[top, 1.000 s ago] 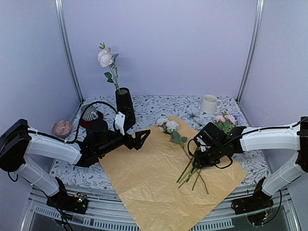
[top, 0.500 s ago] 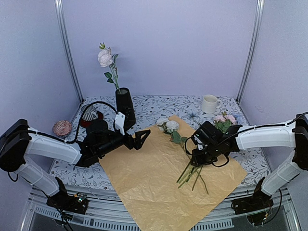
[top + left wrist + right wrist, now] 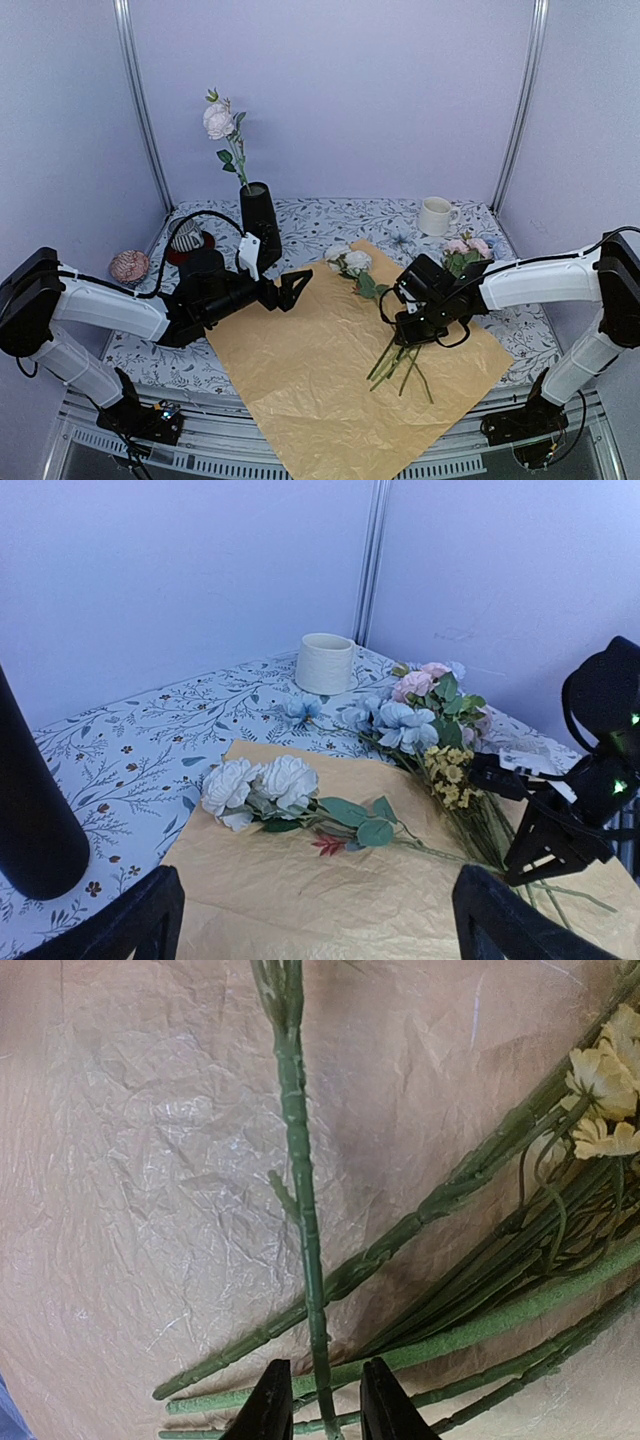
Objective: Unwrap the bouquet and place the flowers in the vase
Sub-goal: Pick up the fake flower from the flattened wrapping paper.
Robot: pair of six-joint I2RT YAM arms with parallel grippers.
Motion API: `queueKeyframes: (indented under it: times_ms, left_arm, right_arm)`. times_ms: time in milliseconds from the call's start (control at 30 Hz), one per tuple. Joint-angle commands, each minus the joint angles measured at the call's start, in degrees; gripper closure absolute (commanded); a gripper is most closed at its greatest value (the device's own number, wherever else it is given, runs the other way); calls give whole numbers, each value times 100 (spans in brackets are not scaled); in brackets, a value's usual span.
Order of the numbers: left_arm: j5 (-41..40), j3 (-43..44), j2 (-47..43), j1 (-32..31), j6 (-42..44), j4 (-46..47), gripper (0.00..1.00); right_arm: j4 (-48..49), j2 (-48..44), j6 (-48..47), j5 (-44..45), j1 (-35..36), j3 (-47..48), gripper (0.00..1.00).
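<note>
The bouquet lies unwrapped: its tan paper [image 3: 310,370] is spread flat on the table. The black vase [image 3: 259,212] stands at the back left and holds one pale rose [image 3: 218,120]. A white rose stem [image 3: 350,260] [image 3: 260,785] lies across the paper. The other flowers [image 3: 465,252] [image 3: 420,715] lie at the right, their stems fanned toward the front. My right gripper [image 3: 408,335] [image 3: 325,1410] points down over those stems. One green stem [image 3: 300,1200] runs between its narrowly parted fingers, with a gap on each side. My left gripper [image 3: 297,288] [image 3: 320,920] hovers wide open and empty over the paper's left edge.
A white mug [image 3: 435,215] [image 3: 326,663] stands at the back right. A striped object on a red base [image 3: 186,238] sits left of the vase, and a pinkish lump [image 3: 129,266] lies further left. The vase's dark wall [image 3: 30,820] is close on the left in the left wrist view.
My right gripper has shifted a little left over the stems and its fingers have drawn slightly closer. The left arm has not moved.
</note>
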Motion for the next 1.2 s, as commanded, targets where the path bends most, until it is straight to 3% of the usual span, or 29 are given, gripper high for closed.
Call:
queueKeyframes:
  times_ms: [0,367,633,833,1167]
  left_arm:
    - [26,132,41,-82,56,-7,4]
    - [2,117,26,-81,51,-1,4]
    - [-33,70,-35,-79,49,37,5]
    - [-31,47,-59,-77,38,67,5]
    - [-126,-156,-225,-76,37,300,6]
  right_arm:
    - [122,167,-59,64,47,172,73]
    - [302,470,-97,66,42,190,80]
    - [421,-160,-130,326,40,233,96]
    - [750,-784,-292,550,41,318,96]
    - [2633,-1323,-1326,1007,35,282,96]
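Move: The part of the white flower's stem to be gripped is already between the right fingers, about 1 cm ahead, 1 cm left and 2 cm below. Its white heads lie some 19 cm ahead and 11 cm left of the hand. The yellow flowers are about 11 cm ahead and 4 cm right, the pink flowers roughly 24 cm ahead and 14 cm right. From the left hand, the gripping spot is some 20 cm right, 3 cm back and 17 cm below. The right fingers pinch the white flower's stem, shutting from about a quarter open as the hand finishes settling 1 cm down and edging forward-left. Then it lifts at a quickening pace to some 12 cm above its lowest point, carrying the flower forward about 5 cm and a little left, away from the stems below, while the fingers swing up and outward by nearly 30 degrees. ##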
